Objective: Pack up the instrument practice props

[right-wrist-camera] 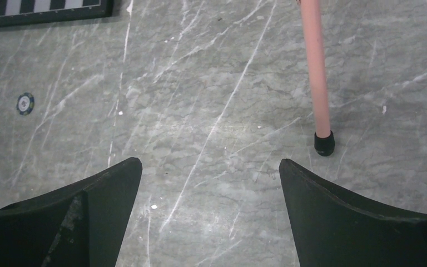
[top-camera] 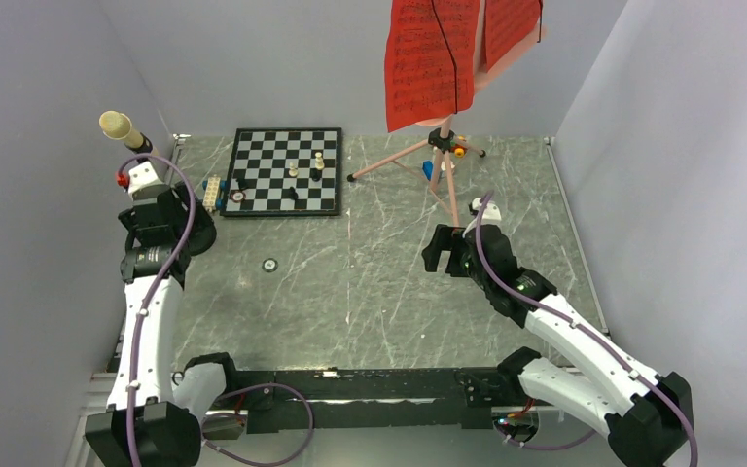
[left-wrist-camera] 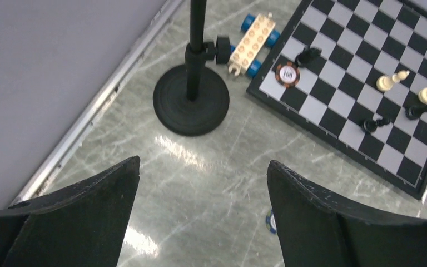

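The microphone's cream foam head (top-camera: 115,125) stands at the far left by the wall. Its black round base (left-wrist-camera: 190,105) and pole lie just ahead of my left gripper (left-wrist-camera: 203,167), which hangs open over bare table with nothing between the fingers. In the top view the left gripper (top-camera: 167,216) covers most of that base. Red sheet-music pages (top-camera: 433,58) rest on the pink tripod music stand (top-camera: 440,139) at the back. My right gripper (top-camera: 444,248) is open, and one pink stand leg (right-wrist-camera: 317,67) with its black foot (right-wrist-camera: 324,143) lies just right of its fingers.
A chessboard (top-camera: 287,170) with pieces lies between the microphone and the music stand. A cream toy brick car (left-wrist-camera: 251,44) sits next to the microphone base. A poker chip (top-camera: 269,264) lies mid-table. Small coloured bricks (top-camera: 430,168) sit under the tripod. Grey walls close three sides.
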Robot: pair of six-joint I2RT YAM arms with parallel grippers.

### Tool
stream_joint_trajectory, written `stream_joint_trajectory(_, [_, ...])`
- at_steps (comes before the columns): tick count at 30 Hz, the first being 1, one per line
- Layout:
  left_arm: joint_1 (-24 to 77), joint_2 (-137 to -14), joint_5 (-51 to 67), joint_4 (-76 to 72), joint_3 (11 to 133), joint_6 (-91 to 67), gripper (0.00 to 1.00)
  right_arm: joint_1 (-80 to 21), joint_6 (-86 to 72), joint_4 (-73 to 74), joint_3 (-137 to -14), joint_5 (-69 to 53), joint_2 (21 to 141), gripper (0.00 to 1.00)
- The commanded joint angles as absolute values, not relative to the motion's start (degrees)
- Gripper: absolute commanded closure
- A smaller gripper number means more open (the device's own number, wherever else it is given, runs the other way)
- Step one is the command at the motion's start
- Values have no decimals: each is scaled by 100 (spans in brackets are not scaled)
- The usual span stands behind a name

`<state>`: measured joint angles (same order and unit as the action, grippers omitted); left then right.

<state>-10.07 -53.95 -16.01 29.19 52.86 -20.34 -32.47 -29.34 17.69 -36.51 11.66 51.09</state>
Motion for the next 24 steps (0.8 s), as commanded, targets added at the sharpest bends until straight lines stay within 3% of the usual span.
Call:
stream_joint_trajectory(1, [-1042, -5472, -1881, 1802, 5293, -1275, 12, -3278, -2878, 1486, -3659, 951, 4827, 0])
stream_joint_trajectory(10, [-1327, -6041, -1283, 139, 4802, -505, 37, -3278, -2839, 1483, -3742, 856, 4702, 0])
stream_joint_trajectory(24, [-1424, -6351, -1364, -2089, 3660, 259, 41, -3273, -2848, 1419, -3618, 664, 4532, 0])
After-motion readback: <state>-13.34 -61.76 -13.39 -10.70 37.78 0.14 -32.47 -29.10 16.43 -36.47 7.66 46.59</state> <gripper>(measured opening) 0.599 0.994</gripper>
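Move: The black pole of the microphone stand rises about 13 cm ahead of the left hand and 5 cm to its left, the stand's middle roughly 5 cm lower. The toy car lies about 25 cm ahead and 1 cm left, and the chessboard's middle some 34 cm ahead and 17 cm right, both about 21 cm below. The stand is roughly 62 cm left of the right hand and 16 cm farther out, its middle 2 cm higher. Forward, and partly to its left, the left hand advances about 6 cm towards the stand's pole, first rising a little, then sinking to slightly below its starting height. It rolls almost 20 degrees, left side up, with the tips lifting slightly, while its fingers close from nearly wide to a bit over half open, still empty. The right hand, open, rises 2 to 3 cm. ##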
